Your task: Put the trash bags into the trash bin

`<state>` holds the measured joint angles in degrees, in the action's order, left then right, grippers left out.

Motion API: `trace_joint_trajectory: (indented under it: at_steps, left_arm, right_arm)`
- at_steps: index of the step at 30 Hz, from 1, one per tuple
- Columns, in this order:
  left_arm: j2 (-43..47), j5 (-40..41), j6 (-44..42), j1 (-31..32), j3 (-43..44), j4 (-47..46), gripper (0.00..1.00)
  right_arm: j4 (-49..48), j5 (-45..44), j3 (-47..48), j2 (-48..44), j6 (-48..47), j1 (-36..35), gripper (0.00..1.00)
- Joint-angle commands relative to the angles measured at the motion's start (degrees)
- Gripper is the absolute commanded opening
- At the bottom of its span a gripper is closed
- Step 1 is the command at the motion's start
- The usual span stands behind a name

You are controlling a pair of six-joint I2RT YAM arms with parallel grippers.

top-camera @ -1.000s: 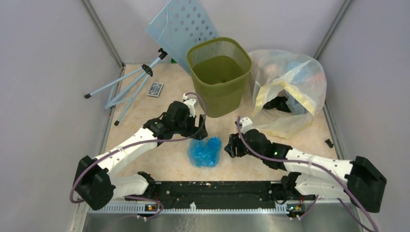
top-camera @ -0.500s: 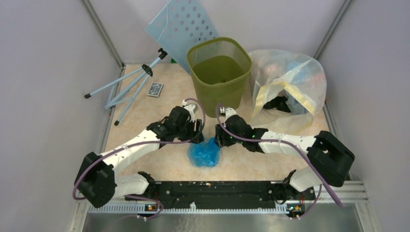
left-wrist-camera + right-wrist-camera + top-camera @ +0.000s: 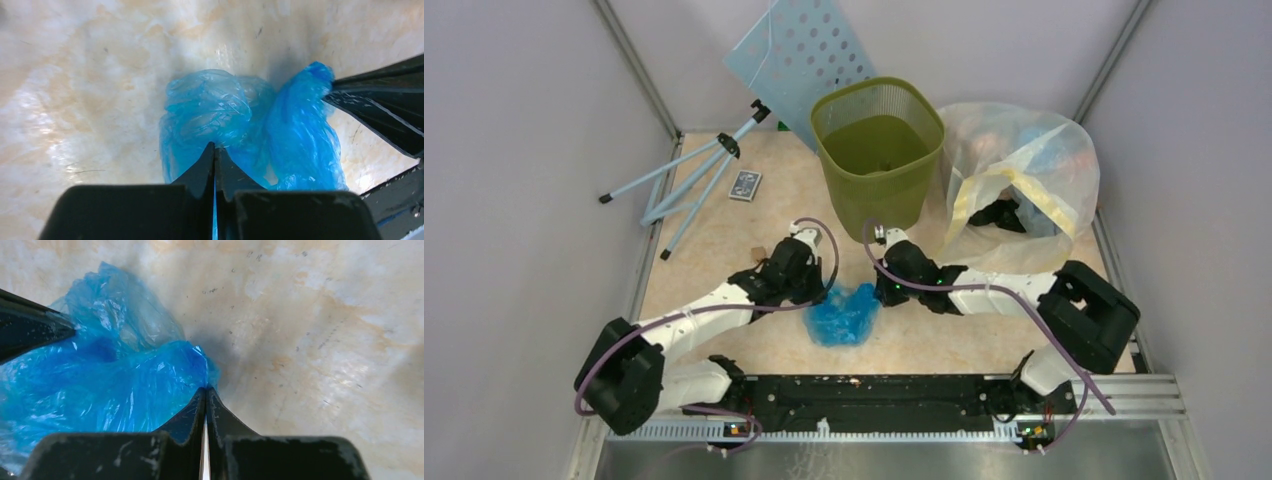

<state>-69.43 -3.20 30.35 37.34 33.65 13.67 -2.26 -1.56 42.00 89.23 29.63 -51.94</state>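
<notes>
The trash bag [image 3: 844,315], a crumpled translucent light-blue plastic bag, lies on the table between my two arms, in front of the olive-green trash bin [image 3: 886,205]. My left gripper [image 3: 820,293] is shut at the bag's left side, and in the left wrist view [image 3: 215,146] blue film [image 3: 210,107] shows in the slit between its fingers. My right gripper [image 3: 879,294] is shut on the bag's upper right edge [image 3: 206,388], pinching a fold of the plastic [image 3: 115,385]. The bin stands upright and apart from both grippers.
A large clear yellowish bag [image 3: 1019,185] stuffed with coloured items sits right of the bin. A perforated light-blue panel [image 3: 799,50] leans on the back wall. A folded tripod [image 3: 689,180] and a small card [image 3: 745,185] lie at the left.
Both arms came in toward the bag, the right one swinging left. Both grippers, open before, have closed on the bag's edges. The bag still lies on the table.
</notes>
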Motion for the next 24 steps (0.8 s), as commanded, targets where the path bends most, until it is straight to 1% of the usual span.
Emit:
trace_joint_trajectory:
  at_steps: [1, 5, 10, 13, 16, 18, 20, 24]
  left_arm:
    - [8.15, 7.75, 2.49, 0.09, -0.04, -2.39, 0.0]
    - [16.79, 14.4, 5.28, -0.33, -0.65, -1.03, 0.0]
    - [25.41, 22.25, 9.3, -0.66, -1.53, 2.2, 0.0]
    - [29.51, 22.91, 10.25, -0.73, -2.89, 2.05, 0.0]
    - [31.81, 21.59, 9.76, -0.63, -4.31, 0.66, 0.0]
    - [32.58, 21.43, 9.78, -0.65, -5.08, 0.52, 0.0]
    - [33.13, 22.03, 10.59, -0.65, -5.53, 1.35, 0.0]
    - [32.95, 23.48, 13.8, -0.76, -6.78, 3.12, 0.0]
  right_arm:
    - [1.46, -6.46, -1.15, -10.45, -0.06, 1.2, 0.0]
    - [8.76, -12.19, -1.9, -21.05, -0.32, 3.28, 0.0]
    - [18.21, -22.08, -2.42, -32.94, 0.49, 4.11, 0.0]
    - [20.93, -25.89, -3.59, -39.65, 0.92, 4.13, 0.0]
    - [20.3, -25.71, -6.0, -44.53, -0.53, 4.11, 0.0]
    - [21.62, -27.35, -6.76, -46.31, 0.06, 4.08, 0.0]
    - [25.8, -31.23, -6.44, -46.55, 2.8, 4.19, 0.0]
    - [38.39, -41.41, -3.43, -43.19, 14.83, 4.77, 0.0]
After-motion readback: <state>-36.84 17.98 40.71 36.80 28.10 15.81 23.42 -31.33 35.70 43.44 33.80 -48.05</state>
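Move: Both closed hands hold the crumpled blue bag low over the table: its middle lies about 4 cm back and 4 cm right of the left hand, 3 cm back and 8 cm left of the right hand, 2 cm below both. The green bin's middle is some 24 cm ahead of the right hand, 1 cm left and 9 cm up. A wooden block sits about 11 cm ahead and 13 cm left of the left hand, 2 cm below. Still pinching the blue bag, both hands lift over 10 cm and part, the right 16 cm, left 6. ##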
